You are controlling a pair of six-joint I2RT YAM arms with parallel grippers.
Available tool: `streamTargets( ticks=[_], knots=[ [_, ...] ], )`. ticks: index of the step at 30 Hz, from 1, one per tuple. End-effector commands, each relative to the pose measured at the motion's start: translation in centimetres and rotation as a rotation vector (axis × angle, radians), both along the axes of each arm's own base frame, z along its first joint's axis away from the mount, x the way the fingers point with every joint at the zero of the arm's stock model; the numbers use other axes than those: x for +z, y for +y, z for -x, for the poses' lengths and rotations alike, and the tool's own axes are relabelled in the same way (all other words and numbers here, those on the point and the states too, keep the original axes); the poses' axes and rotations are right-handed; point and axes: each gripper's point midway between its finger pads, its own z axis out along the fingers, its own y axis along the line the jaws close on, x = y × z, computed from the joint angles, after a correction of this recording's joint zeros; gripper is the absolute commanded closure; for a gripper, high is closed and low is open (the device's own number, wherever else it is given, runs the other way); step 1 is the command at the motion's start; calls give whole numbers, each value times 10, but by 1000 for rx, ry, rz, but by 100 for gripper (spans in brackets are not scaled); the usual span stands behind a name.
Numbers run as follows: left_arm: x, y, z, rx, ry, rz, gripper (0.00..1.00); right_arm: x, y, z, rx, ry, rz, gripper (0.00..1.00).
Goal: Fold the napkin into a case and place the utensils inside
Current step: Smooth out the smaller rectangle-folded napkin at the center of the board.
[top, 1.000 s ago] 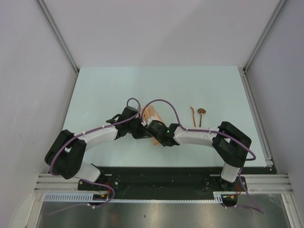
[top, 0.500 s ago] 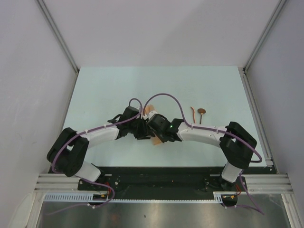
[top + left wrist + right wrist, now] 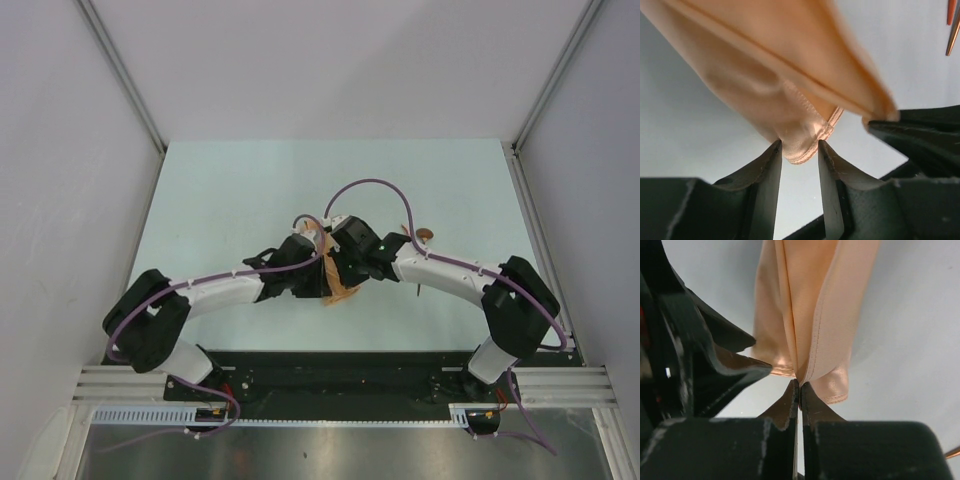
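Note:
The peach-orange napkin [image 3: 341, 291] is bunched into a narrow fold between my two grippers at the table's middle. My right gripper [image 3: 799, 384] is shut on the napkin [image 3: 815, 300], pinching its hemmed layers at the near end, with one lobe bulging to the right of the fingers. My left gripper [image 3: 800, 147] is open, and a folded corner of the napkin [image 3: 790, 75] hangs between its parted tips. In the top view the left gripper [image 3: 316, 276] and right gripper [image 3: 338, 270] nearly touch. Of the utensils, the spoon's bowl [image 3: 425, 234] shows behind the right arm, and reddish-brown tips [image 3: 954, 30] show at the left wrist view's edge.
The right gripper's dark finger [image 3: 912, 131] sits just right of the left jaws. A purple cable [image 3: 365, 186] loops over the napkin area. White walls close off the pale green table [image 3: 230, 190], with a metal rail [image 3: 535, 230] on the right.
The right gripper rose with the napkin. The left gripper's jaws opened off the cloth. The right gripper's jaws closed on the napkin's edge. The right arm now covers most of the utensils.

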Motion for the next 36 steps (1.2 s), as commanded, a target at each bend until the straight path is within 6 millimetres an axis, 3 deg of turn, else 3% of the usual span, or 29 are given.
streamTargets(
  ticks=[1, 5, 8, 12, 14, 20, 23, 26, 31, 36],
  knots=[
    [30, -1, -21, 8, -214, -99, 60, 20, 15, 4, 15, 15, -112, 100],
    [28, 19, -12, 124, -168, -99, 67, 23, 13, 3, 15, 4, -107, 100],
    [36, 20, -6, 154, -139, -35, 75, 21, 12, 4, 13, 8, -104, 100],
    [26, 29, 0, 194, -13, -30, 96, 23, 12, 6, 17, 6, -108, 100],
    [11, 35, -2, 220, 72, -40, 100, 26, 13, 7, 23, 2, -117, 100],
    [-5, 36, -9, 235, 118, -83, 100, 30, 15, 6, 29, -6, -120, 100],
    [-9, 25, -9, 206, 140, -51, 100, 28, 16, 8, 36, -1, -120, 100],
    [-3, 4, -14, 172, 140, 37, 100, 23, 19, 10, 42, 9, -114, 100],
    [11, -13, -18, 151, 98, 76, 100, 19, 24, 14, 55, 16, -107, 100],
    [6, -26, -17, 107, 136, 55, 100, 17, 25, 13, 55, 20, -106, 100]
  ],
)
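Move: The smaller napkin's lower layer has its near end about 3 cm right of the left hand, level with it and 3 cm below. The raised flap's pinched edge is some 5 cm right, 2 cm ahead and 4 cm above; the napkin's far end is about 17 cm ahead, 3 cm left and 3 cm below. The spoon lies roughly 23 cm right, 8 cm ahead. From the right hand, that near end is some 2 cm back, 2 cm left, 7 cm below. The left fingertips come against the napkin at the raised flap's left edge, over the lower layer: the hand shuts while lifting about 3 cm, swings out left, drops some 6 cm towards the board, then sweeps roughly 5 cm back right, rising a little, tilted about 10 degrees from its start. The right fingers keep their pinch on the flap, easing slightly back and left. ##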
